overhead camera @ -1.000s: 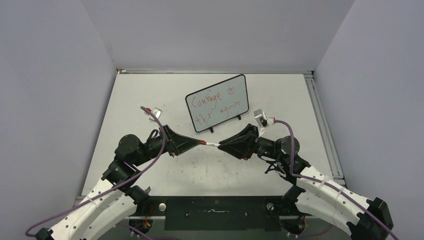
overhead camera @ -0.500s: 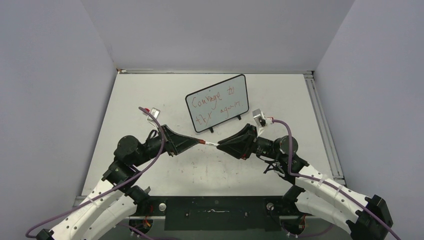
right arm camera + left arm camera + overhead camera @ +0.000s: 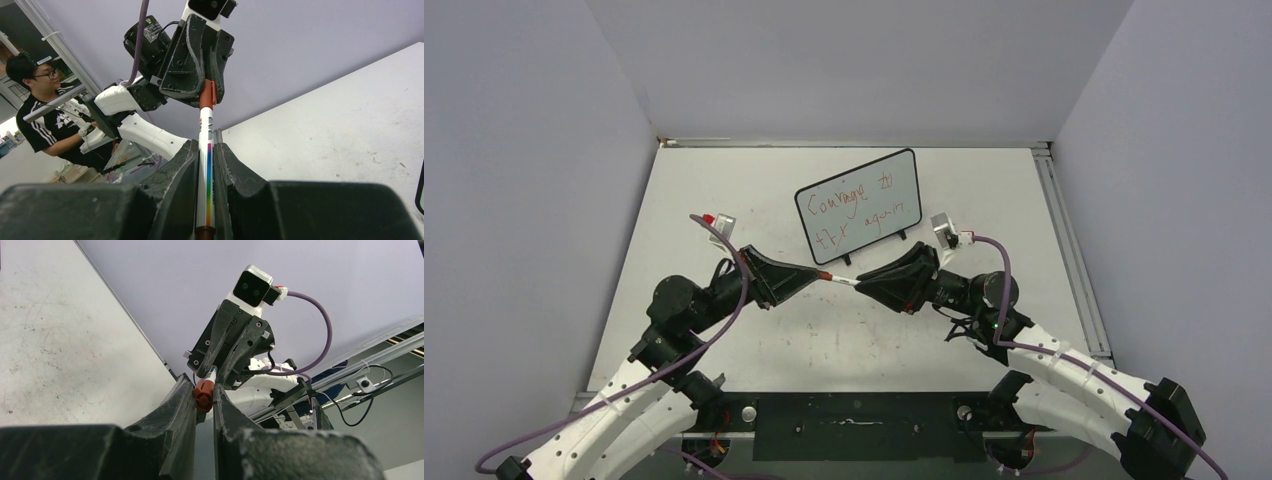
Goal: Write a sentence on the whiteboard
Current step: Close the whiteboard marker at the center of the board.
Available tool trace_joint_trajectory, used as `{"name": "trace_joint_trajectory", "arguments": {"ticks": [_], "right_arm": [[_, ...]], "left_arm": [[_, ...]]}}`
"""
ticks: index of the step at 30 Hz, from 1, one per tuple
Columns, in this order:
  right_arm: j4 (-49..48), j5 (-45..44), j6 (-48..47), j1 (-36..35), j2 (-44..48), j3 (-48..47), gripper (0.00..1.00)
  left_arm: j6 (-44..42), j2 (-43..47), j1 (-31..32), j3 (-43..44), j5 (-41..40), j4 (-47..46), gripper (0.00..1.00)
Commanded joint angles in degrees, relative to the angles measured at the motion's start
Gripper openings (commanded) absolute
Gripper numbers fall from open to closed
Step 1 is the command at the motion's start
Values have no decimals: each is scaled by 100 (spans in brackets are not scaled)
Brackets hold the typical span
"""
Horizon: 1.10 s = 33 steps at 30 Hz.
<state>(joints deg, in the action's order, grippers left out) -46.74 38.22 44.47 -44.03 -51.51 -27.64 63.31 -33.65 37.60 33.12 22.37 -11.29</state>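
Observation:
The whiteboard (image 3: 861, 205) stands upright on its two black feet at the middle of the table, with the sentence (image 3: 854, 207) on it in red, two lines reading roughly "Courage to try again". In front of it a white marker (image 3: 844, 281) with a rainbow stripe spans between my two grippers. My right gripper (image 3: 864, 284) is shut on the marker's barrel (image 3: 205, 165). My left gripper (image 3: 819, 272) is shut on the marker's red cap (image 3: 202, 394). The cap (image 3: 207, 95) sits on the marker's end.
A metal rail (image 3: 1069, 250) runs along the table's right edge. Grey walls close the back and both sides. A person (image 3: 42, 112) sits beyond the table in the right wrist view.
Both grippers, joined by the marker, have moved a little up the view toward the whiteboard and slightly left. The grip on cap and barrel is unchanged.

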Motion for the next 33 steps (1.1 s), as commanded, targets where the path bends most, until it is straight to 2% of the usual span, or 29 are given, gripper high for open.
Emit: {"name": "trace_joint_trajectory", "arguments": {"ticks": [1,16,20,23,24,26,27,31,33], "right_arm": [[-476,-302,-50,-198,-16,-157,5],[-403,-444,-138,-263,13,-213,5],[-87,-517,-259,-264,159,-217,5],[492,-721,-463,-264,333,-247,5],[802,-844,-572,-270,418,-264,5],[1567,-1301,-826,-269,636,-299,5],[2051,-1537,-944,-269,783,-315,5],[4005,-2981,-1243,-255,1358,-315,5],[4711,-3694,-1242,-256,1548,-304,5]], "left_arm": [[-108,-129,407,-159,495,28,0],[-264,-290,1070,-226,100,-40,0],[-442,-246,1069,-113,-6,283,0],[-700,-188,945,139,-222,818,0],[-859,-186,843,271,-248,1054,10],[-1208,-200,597,585,-215,1666,45],[-1429,-210,492,760,-231,2102,55],[-2257,-73,103,1335,-629,3217,82],[-2545,-9,-64,1468,-786,3546,88]]}}
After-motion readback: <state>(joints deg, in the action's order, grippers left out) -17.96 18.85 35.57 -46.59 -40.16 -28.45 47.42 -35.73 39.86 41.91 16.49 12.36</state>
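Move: The closed marker spans the gap between the grippers. Its red cap, still pinched at its end by the left fingers, has its middle about 3 cm to the left hand's right, level fore and aft, and 1 cm lower. From the right hand, which grips the barrel, the cap lies some 9 cm left, 1 cm ahead and 3 cm up. The whiteboard's middle is roughly 37 cm straight ahead of the right hand and 28 cm below. Both hands first ease up about 1 cm with the cap still between the left fingers, the left creeping just under 1 cm rightward along the marker and seeming to bear on the cap, before its fingers open wide, let go of it and sink about 5 cm, tips dipping some 20 degrees. The right hand keeps its grip on the barrel and, as the cap comes free of the left fingers, swings clockwise with its tips dipping, going down about 5 cm, forward 3 cm and a little right, away from the left gripper and towards the whiteboard. ##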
